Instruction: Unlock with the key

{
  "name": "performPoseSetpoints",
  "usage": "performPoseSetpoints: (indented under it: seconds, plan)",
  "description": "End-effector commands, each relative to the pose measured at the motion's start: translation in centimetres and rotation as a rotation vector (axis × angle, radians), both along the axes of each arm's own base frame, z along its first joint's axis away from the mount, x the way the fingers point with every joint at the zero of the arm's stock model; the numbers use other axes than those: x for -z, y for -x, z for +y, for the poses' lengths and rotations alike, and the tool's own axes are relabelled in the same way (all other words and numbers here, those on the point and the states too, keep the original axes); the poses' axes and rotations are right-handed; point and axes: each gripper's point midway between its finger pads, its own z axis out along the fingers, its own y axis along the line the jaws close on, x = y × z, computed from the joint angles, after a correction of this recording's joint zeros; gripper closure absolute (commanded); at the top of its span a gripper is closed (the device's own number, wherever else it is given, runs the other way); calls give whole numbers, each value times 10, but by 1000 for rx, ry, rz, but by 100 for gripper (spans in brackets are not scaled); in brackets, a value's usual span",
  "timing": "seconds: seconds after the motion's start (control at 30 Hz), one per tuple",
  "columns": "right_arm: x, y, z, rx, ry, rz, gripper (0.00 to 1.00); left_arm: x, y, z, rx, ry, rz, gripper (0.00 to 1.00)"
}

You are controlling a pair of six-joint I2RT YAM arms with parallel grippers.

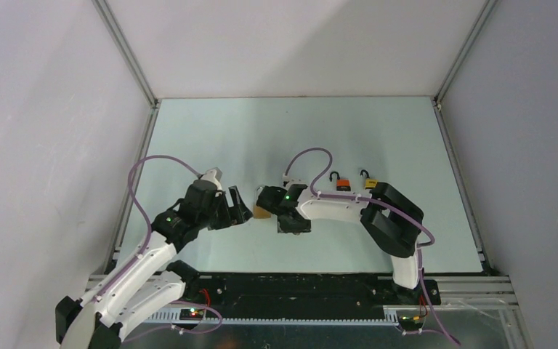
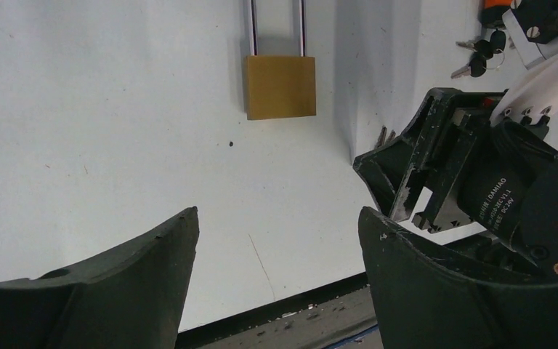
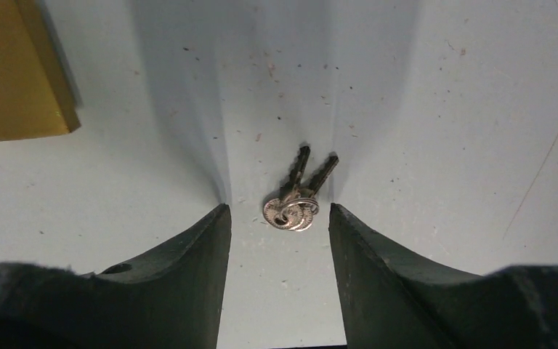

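A brass padlock [image 2: 280,86] lies flat on the table, its shackle pointing away from my left gripper; it also shows in the top view [image 1: 263,211] and at the right wrist view's left edge [image 3: 14,73]. Two small silver keys on a ring [image 3: 294,207] lie on the table to the padlock's right. My right gripper [image 3: 277,209] is open and low over the table, one finger on each side of the key heads without touching them. Its dark housing [image 2: 436,174] fills the right of the left wrist view. My left gripper [image 2: 277,214] stands open and empty, short of the padlock.
An orange padlock [image 1: 343,183] and a yellow padlock [image 1: 369,182] lie behind the right arm. Black-headed keys [image 2: 479,58] lie near the orange padlock. The table's near edge [image 2: 276,305] runs just under my left fingers. White walls enclose the table.
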Motion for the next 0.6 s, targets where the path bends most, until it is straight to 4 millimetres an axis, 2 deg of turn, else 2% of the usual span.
performPoseSetpoints:
  seconds: [0.0, 0.1, 0.23, 0.57]
  plan:
    - [4, 0, 0, 23, 29, 6, 46, -2, -5, 1, 1, -4, -15, 15]
    - [14, 1, 4, 15, 22, 37, 51, -3, -7, 0, 7, -14, -18, 15]
    - [19, 1, 0, 16, 8, 52, 62, -4, -9, 0, 11, -20, -18, 15]
    - [-3, -13, 1, -62, -98, -34, 93, -11, -17, -9, 12, 7, -17, 15]
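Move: The small keys lie on the table practically at the right fingertips, between the open fingers and about 1 cm below the hand point. From the keys, the brass padlock's body is some 4 cm farther out and 8 cm to the left. The orange padlock is about 13 cm ahead and 13 cm right of them. For the left hand, the keys are some 14 cm to its right, level fore and aft, 10 cm down. Close the right gripper from about half open to nearly shut, pinching the small keys between the fingertips. Stay low at the table while closing, and drift some 1.5 cm left towards the brass padlock before easing back slightly right. Meanwhile sink the open left gripper a little over 1 cm towards the table beside the brass padlock. ##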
